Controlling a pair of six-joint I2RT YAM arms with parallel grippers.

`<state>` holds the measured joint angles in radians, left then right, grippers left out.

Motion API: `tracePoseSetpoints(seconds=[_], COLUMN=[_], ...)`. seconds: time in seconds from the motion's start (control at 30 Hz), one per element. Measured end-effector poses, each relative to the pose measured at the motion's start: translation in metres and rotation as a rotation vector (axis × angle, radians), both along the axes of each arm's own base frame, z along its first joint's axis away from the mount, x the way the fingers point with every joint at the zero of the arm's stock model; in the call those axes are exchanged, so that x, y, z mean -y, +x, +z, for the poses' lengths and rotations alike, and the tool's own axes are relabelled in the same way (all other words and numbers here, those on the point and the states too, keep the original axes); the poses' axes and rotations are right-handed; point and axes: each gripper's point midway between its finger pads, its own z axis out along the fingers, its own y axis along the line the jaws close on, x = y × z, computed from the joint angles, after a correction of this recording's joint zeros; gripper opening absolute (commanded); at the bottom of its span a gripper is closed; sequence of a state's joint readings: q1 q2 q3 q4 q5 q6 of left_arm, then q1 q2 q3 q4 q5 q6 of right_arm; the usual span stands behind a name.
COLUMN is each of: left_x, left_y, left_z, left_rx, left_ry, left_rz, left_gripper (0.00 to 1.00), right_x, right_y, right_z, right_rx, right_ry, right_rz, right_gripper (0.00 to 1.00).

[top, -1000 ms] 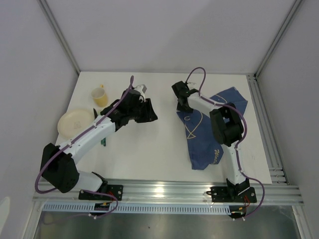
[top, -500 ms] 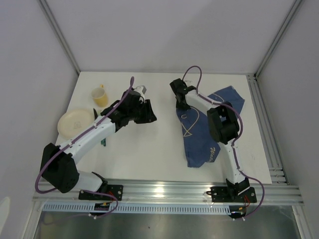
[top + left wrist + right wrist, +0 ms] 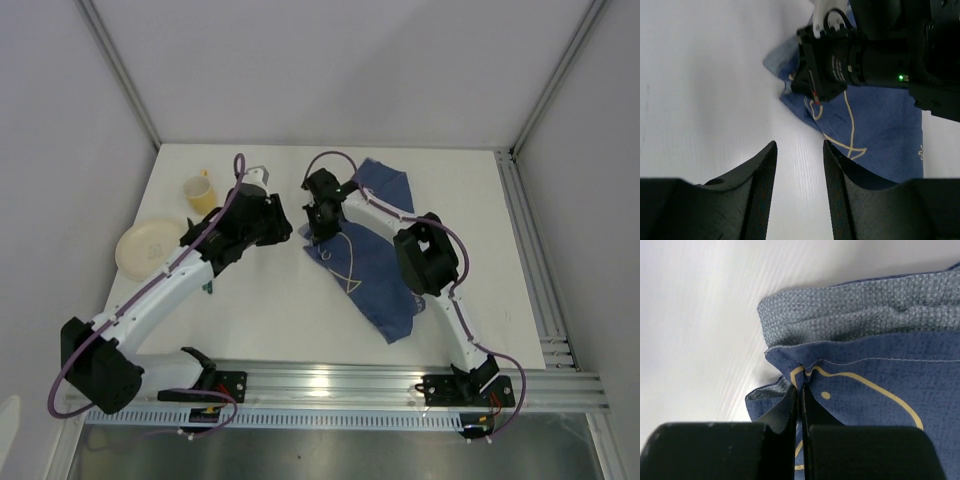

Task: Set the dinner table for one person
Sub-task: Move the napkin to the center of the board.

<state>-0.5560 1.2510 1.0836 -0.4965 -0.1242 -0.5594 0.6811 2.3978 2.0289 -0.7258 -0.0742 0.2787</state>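
Note:
The white dinner table (image 3: 300, 310) fills the middle of the top view. A dark blue cloth (image 3: 375, 260) with pale line drawings lies right of its middle. My right gripper (image 3: 318, 228) is shut on the cloth's left edge; the wrist view shows the fold (image 3: 805, 377) pinched between the fingers. My left gripper (image 3: 285, 232) is open and empty, just left of the right one; its wrist view shows the cloth (image 3: 875, 135) and the right gripper ahead. A cream plate (image 3: 150, 247) and a yellow cup (image 3: 200, 192) sit at the far left.
A green utensil (image 3: 208, 286) shows partly under the left arm, near the plate. Silver frame rails (image 3: 350, 382) run along the near and right edges. White walls close in the back and sides.
My right gripper has dragged the cloth's edge leftward toward the table's middle, and the cloth has shifted and stretched with it. My left gripper has moved slightly left and back.

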Motion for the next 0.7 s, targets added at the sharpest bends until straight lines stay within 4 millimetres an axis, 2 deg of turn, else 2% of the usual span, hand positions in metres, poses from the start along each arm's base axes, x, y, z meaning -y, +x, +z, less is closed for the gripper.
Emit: tracePoseSetpoints(seconds=[0.07, 0.2, 0.4, 0.6, 0.7], left_x=[-0.009, -0.025, -0.035, -0.039, -0.041], left_y=[-0.002, -0.003, -0.002, 0.000, 0.000], left_z=[0.008, 0.020, 0.021, 0.021, 0.021], left_rx=[0.035, 0.090, 0.107, 0.114, 0.117], left_ry=[0.006, 0.020, 0.046, 0.062, 0.068], left_rz=[0.031, 0.088, 0.130, 0.152, 0.161], left_gripper=[0.47, 0.47, 0.47, 0.47, 0.47], right_x=[-0.005, -0.002, 0.001, -0.004, -0.009], right_y=[-0.023, -0.069, -0.143, -0.210, -0.226], right_z=[0.001, 0.000, 0.002, 0.025, 0.042], right_rx=[-0.062, -0.186, -0.343, -0.397, -0.395], right_ry=[0.046, 0.089, 0.088, 0.073, 0.097], right_rz=[0.074, 0.180, 0.340, 0.496, 0.540], right_gripper=[0.00, 0.01, 0.00, 0.00, 0.09])
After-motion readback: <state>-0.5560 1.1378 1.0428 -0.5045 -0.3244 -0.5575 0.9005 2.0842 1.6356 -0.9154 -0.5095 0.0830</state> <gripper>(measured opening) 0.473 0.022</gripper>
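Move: The bare patch of board to which the right hand takes the napkin's pinched corner lies about 22 cm straight back from that hand, at table height. The napkin's middle is some 13 cm to this hand's right and 1 cm back; its loose near corner is roughly 27 cm back and 17 cm right. From the raised left hand, that bare patch lies about 13 cm back, 6 cm right and 19 cm lower. The napkin's gathered left corner, still pinched in the shut right fingers, is dragged briskly straight back along the board towards its near edge, about 22 cm, then lifted some 4 cm towards the end. The right wrist turns about 30 degrees counter-clockwise as its fingertips swing back towards the base. The empty left hand, half open, draws 4 cm left and 2 cm up. ##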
